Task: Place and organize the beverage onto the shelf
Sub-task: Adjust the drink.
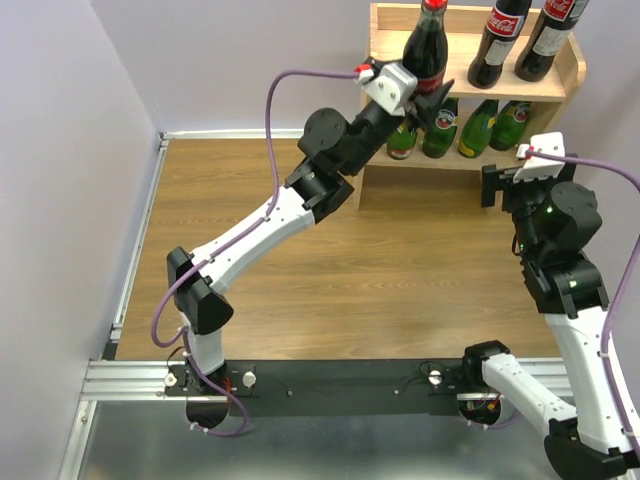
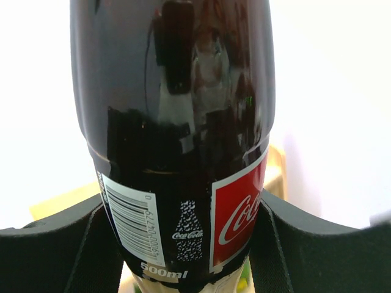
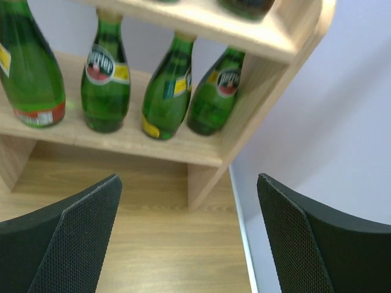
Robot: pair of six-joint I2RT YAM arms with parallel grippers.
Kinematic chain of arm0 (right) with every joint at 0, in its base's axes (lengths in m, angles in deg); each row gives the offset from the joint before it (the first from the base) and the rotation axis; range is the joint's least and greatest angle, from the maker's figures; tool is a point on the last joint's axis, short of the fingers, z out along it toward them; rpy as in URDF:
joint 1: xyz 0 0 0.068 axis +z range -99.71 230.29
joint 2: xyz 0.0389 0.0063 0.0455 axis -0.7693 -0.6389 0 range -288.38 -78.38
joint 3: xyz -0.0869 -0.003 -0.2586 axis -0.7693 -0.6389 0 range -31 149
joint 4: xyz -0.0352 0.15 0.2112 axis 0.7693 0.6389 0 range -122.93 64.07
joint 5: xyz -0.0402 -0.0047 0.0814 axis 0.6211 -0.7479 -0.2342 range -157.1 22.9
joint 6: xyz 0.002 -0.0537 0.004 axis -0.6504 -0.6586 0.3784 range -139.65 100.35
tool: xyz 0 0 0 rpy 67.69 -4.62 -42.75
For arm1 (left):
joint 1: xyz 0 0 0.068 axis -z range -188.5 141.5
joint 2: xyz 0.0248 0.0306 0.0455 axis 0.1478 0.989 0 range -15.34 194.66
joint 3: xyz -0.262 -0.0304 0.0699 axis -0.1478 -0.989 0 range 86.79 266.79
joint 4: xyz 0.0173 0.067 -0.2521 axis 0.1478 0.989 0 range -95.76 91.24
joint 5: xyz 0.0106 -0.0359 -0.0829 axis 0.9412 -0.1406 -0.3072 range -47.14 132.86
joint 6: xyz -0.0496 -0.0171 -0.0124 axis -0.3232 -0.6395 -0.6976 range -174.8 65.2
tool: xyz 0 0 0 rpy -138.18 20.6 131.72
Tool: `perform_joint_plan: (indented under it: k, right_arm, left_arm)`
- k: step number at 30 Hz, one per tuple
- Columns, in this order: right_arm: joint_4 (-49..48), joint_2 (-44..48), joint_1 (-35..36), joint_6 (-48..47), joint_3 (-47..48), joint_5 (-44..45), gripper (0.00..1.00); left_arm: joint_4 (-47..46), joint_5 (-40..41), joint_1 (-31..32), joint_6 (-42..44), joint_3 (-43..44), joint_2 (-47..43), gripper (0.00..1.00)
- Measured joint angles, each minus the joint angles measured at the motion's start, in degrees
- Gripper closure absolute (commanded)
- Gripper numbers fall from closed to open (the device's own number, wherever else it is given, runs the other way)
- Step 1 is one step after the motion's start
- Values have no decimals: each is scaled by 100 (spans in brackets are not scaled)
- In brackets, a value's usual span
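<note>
My left gripper (image 1: 424, 96) is shut on a dark cola bottle (image 1: 427, 48) with a red label, holding it upright at the left end of the shelf's (image 1: 572, 76) top board. The left wrist view is filled by this bottle (image 2: 177, 122), with a black finger (image 2: 55, 250) pressed on each side of it. Its base is hidden. Two more cola bottles (image 1: 500, 40) (image 1: 548, 38) stand on the top board to the right. Several green bottles (image 3: 105, 79) stand on the lower tier (image 3: 201, 152). My right gripper (image 3: 189, 238) is open and holds nothing, raised in front of the shelf's right end (image 1: 497, 186).
The shelf stands against the back wall on the wood tabletop (image 1: 300, 250). A lilac side wall (image 3: 317, 122) lies close to the right of the shelf. A metal rail (image 1: 135, 250) borders the table's left edge.
</note>
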Motion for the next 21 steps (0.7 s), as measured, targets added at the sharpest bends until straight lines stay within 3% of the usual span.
perform_joint_plan:
  k: [10, 21]
  right_arm:
    - [-17, 129, -50, 365, -1506, -691, 6]
    - [-39, 356, -131, 636, -2205, -1482, 6]
  left_arm:
    - [599, 151, -181, 50, 2409, 1121, 100]
    - [874, 345, -417, 46, 2879, 1775, 100]
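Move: The cola bottle is already in the left fingers; its free spot, at the left end of the shelf's top board, lies about 12 cm ahead, 2 cm right and 8 cm below the hand. The nearer standing cola stands some 13 cm ahead and 13 cm right, the farther cola 8 cm beyond it to the right, both middles slightly above the hand. From the empty right hand that spot is roughly 17 cm ahead, 18 cm left, 8 cm up. The cola bottle, still gripped round its label by the left hand, is carried up about 6 cm, then in an arc forward some 7 cm towards the free spot while sinking again by about 4 cm, the grip unchanged and the wrist turning slightly counter-clockwise. The right hand, empty and open, sinks some 16 cm and drifts left in front of the shelf, its fingers tipping downward. ##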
